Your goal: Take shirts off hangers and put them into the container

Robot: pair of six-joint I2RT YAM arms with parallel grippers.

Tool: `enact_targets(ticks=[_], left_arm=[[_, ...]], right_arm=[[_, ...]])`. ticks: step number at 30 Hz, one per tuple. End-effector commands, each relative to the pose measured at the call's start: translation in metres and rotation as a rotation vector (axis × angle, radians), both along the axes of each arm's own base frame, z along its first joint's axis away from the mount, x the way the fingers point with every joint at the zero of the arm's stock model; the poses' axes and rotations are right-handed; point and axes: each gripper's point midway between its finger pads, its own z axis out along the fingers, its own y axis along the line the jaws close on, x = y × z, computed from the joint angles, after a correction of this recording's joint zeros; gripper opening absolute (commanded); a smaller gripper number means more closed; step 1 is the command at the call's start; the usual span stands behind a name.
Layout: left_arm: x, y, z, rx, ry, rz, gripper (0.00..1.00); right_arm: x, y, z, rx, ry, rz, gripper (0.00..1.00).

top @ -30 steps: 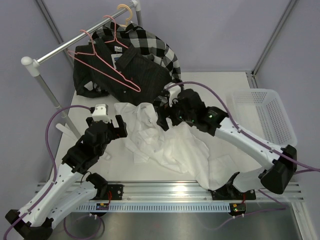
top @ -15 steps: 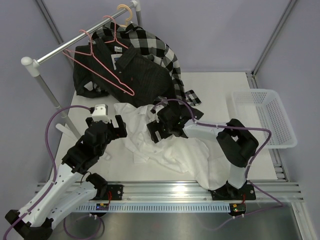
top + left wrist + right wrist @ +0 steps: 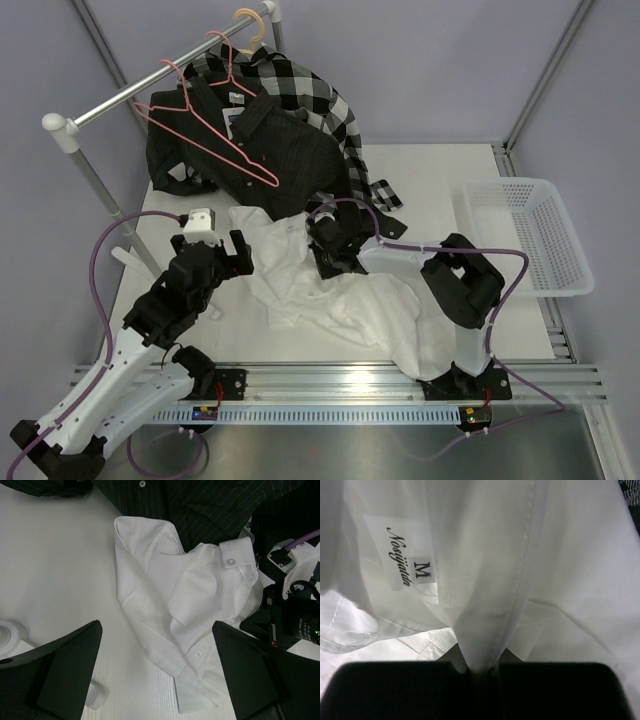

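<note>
The white shirt (image 3: 345, 300) lies crumpled mid-table. My right gripper (image 3: 326, 256) is shut on a fold of it beside the collar label (image 3: 407, 562); the cloth (image 3: 560, 555) runs straight into the closed jaws (image 3: 481, 669). My left gripper (image 3: 213, 251) hovers open at the shirt's left edge, with a buttoned cuff (image 3: 197, 680) lying between its fingers (image 3: 70, 670) and untouched. The dark striped shirt (image 3: 270, 150) and checked shirt (image 3: 305, 88) are heaped under the rail with pink hangers (image 3: 215, 140) on them. A beige hanger (image 3: 250, 25) hooks the rail. The container (image 3: 545, 235) stands at the right.
A silver rail (image 3: 150, 88) on a white post (image 3: 70, 135) crosses the back left. A checked sleeve (image 3: 385, 195) trails onto the table behind the right gripper. The right arm's elbow (image 3: 465, 285) is folded close to the basket. Purple cables loop beside both arms.
The right arm folded back and its gripper dropped onto the white shirt near the collar, then shut on a fold. The left arm stayed still and open.
</note>
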Motion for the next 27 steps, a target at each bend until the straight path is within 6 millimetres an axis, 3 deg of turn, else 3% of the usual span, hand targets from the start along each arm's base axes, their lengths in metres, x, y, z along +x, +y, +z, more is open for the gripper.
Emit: enact_targets(ticks=[1, 3, 4, 5, 6, 8, 9, 10, 11, 12, 14, 15, 17, 20, 24, 25, 27], left_arm=[[0.003, 0.004, 0.012, -0.013, -0.045, 0.024, 0.99], [0.003, 0.003, 0.012, -0.015, -0.045, 0.02, 0.99], [0.003, 0.003, 0.012, -0.017, -0.045, 0.019, 0.99], [0.003, 0.003, 0.013, -0.018, -0.046, 0.019, 0.99], [0.003, 0.003, 0.013, -0.02, -0.048, 0.019, 0.99], [0.002, 0.003, 0.014, -0.022, -0.051, 0.018, 0.99], [0.002, 0.002, 0.015, -0.025, -0.054, 0.015, 0.99], [0.001, 0.003, 0.015, -0.027, -0.055, 0.015, 0.99], [0.001, 0.003, 0.015, -0.026, -0.055, 0.016, 0.99], [0.001, 0.003, 0.016, -0.029, -0.057, 0.015, 0.99], [0.001, 0.003, 0.017, -0.031, -0.06, 0.014, 0.99], [0.001, 0.003, 0.017, -0.032, -0.061, 0.012, 0.99], [0.001, 0.003, 0.017, -0.032, -0.061, 0.012, 0.99], [0.0, 0.002, 0.017, -0.035, -0.059, 0.007, 0.99], [0.001, -0.001, 0.016, -0.037, -0.052, -0.004, 0.99], [0.001, -0.002, 0.015, -0.036, -0.049, -0.009, 0.99], [0.001, -0.003, 0.014, -0.036, -0.044, -0.013, 0.99]], right_arm=[[-0.012, -0.007, 0.047, 0.058, -0.038, 0.002, 0.0], [-0.014, -0.008, 0.087, 0.115, -0.093, 0.015, 0.0], [-0.016, -0.014, 0.131, 0.176, -0.152, 0.013, 0.0], [-0.015, -0.02, 0.153, 0.195, -0.191, 0.0, 0.0], [-0.009, -0.024, 0.191, 0.238, -0.251, -0.016, 0.0], [-0.002, -0.059, 0.246, 0.265, -0.34, -0.086, 0.0], [0.005, -0.071, 0.286, 0.3, -0.411, -0.114, 0.0], [0.002, -0.09, 0.307, 0.303, -0.441, -0.146, 0.0], [0.015, -0.117, 0.327, 0.292, -0.495, -0.226, 0.0], [0.019, -0.136, 0.362, 0.307, -0.568, -0.27, 0.0], [0.023, -0.178, 0.394, 0.273, -0.654, -0.392, 0.0], [0.025, -0.207, 0.428, 0.277, -0.734, -0.465, 0.0], [0.017, -0.244, 0.462, 0.263, -0.826, -0.562, 0.0], [-0.011, -0.301, 0.538, 0.257, -1.036, -0.719, 0.0], [-0.047, -0.347, 0.601, 0.218, -1.255, -0.84, 0.0], [-0.063, -0.357, 0.627, 0.273, -1.349, -0.878, 0.0], [-0.081, -0.375, 0.65, 0.214, -1.445, -0.918, 0.0]])
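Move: The right hand already grips the white shirt near its collar label, down at the table; the shirt's bulk lies about 7 cm to its right and 8 cm back. The container is some 42 cm to its right, 9 cm ahead and 3 cm higher; the black cuff lies about 13 cm to its right and 11 cm ahead. From the idle left hand the container is roughly 56 cm right, 15 cm ahead and 17 cm lower. Keeping its pinch on the white shirt near the collar, the right hand eases back a couple of centimetres as it lifts off the table, then sweeps fast up and to the right, ending nearly 60 cm higher and some 33 cm farther right, high up on the container's side. On the way the wrist tips the steeply down-pointing fingers up to a little above level and swings them clockwise from forward-left to nearly straight ahead. ##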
